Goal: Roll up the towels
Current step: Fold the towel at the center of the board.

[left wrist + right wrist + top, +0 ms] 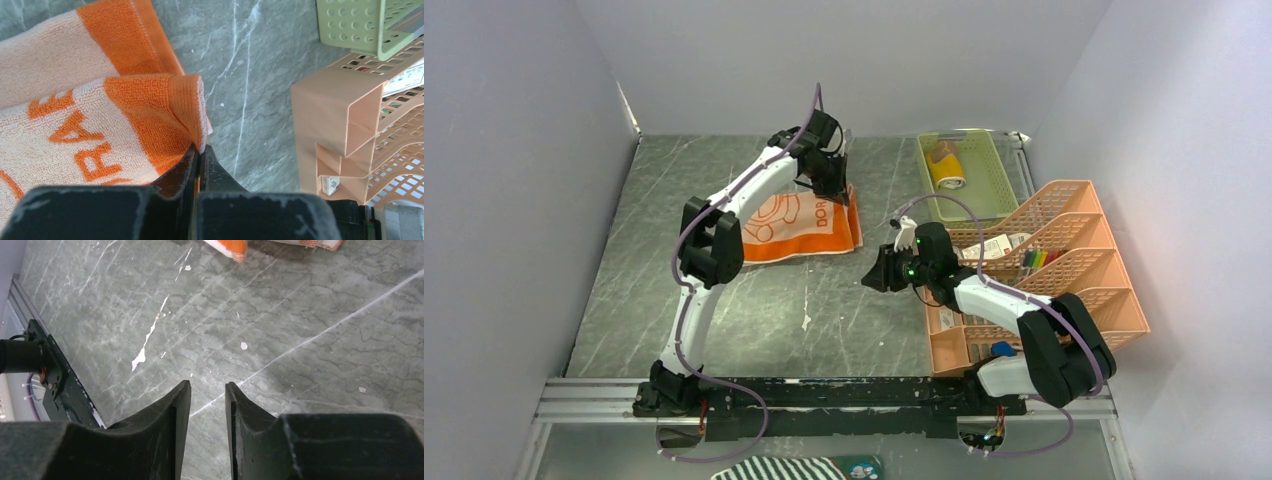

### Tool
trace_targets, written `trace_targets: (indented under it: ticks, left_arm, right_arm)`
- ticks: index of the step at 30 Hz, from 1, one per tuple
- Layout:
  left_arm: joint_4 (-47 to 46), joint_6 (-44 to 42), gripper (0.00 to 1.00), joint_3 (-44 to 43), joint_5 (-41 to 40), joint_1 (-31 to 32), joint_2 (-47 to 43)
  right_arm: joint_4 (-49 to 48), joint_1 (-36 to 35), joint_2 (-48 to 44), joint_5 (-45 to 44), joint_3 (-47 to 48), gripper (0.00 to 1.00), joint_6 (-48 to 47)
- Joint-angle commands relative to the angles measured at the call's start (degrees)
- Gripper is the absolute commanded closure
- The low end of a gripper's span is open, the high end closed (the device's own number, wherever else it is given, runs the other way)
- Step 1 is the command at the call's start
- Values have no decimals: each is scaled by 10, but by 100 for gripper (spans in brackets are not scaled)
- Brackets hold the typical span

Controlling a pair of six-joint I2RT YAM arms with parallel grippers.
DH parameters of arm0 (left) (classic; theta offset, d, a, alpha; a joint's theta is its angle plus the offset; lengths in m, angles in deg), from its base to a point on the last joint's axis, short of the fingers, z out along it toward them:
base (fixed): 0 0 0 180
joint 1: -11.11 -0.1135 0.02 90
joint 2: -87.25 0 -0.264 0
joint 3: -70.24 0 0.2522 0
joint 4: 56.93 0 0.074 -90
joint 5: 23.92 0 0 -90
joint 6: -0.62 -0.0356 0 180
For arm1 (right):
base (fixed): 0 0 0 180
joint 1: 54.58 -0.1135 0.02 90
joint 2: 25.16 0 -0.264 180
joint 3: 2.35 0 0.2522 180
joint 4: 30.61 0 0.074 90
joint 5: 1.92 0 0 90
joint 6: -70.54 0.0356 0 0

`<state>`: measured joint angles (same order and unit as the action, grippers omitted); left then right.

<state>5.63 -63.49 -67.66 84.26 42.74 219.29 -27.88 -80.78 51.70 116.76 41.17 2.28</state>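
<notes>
The orange towel [789, 225] with cream middle and orange lettering lies at the back middle of the table, under my left arm. In the left wrist view its near layer [100, 130] is folded over the layer beneath. My left gripper [829, 185] [201, 150] is shut on the corner of that upper layer. A mustard-yellow towel [947, 172] lies rolled in the green basket. My right gripper [874, 272] [208, 386] stands open over bare table, right of centre, with nothing between its fingers. The orange towel's edge [235, 247] shows far ahead of it.
A green perforated basket [1002, 190] [370, 30] stands at the back right. A peach tiered organiser [1114, 300] [330, 110] with small items fills the right side, close to my right arm. A black-and-white striped cloth [794, 470] lies below the table's front rail.
</notes>
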Motion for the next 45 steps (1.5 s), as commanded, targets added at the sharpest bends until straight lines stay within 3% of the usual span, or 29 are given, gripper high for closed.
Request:
trace_targets:
  ticks: [1, 7, 21, 45]
  left_arm:
    - [-23, 20, 93, -20, 33, 8, 13]
    - [-23, 16, 93, -14, 22, 8, 18]
    - [-34, 4, 93, 14, 24, -6, -2]
    - [-35, -3, 93, 12, 37, -19, 10]
  right_arm:
    - [-17, 4, 0, -2, -10, 68, -2]
    - [-32, 10, 21, -29, 37, 68, 3]
    - [-29, 59, 253, -51, 244, 68, 9]
    - [-53, 58, 366, -4, 302, 72, 18]
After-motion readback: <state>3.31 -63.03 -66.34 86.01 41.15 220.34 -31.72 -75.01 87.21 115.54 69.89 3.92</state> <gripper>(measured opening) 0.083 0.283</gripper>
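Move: Ahead of the right hand by about 15 cm, 2 cm to its left and 6 cm lower, lies the near right corner of the towel. The flap end held by the left hand is roughly 18 cm ahead, 6 cm left and 3 cm above. The green basket's middle is some 26 cm ahead and 20 cm right. From the left hand the same corner lies about 4 cm back, 4 cm right and 9 cm below. Swinging forward about 15 cm with a slight rise, the right hand reaches the towel's near right corner, then sinks some 6 cm with a small drift left, turning about 10 degrees clockwise on the way. Its part-open fingers come down astride the layered edge and draw in only a touch. The left hand keeps the flap pinched up and sinks about a centimetre. ##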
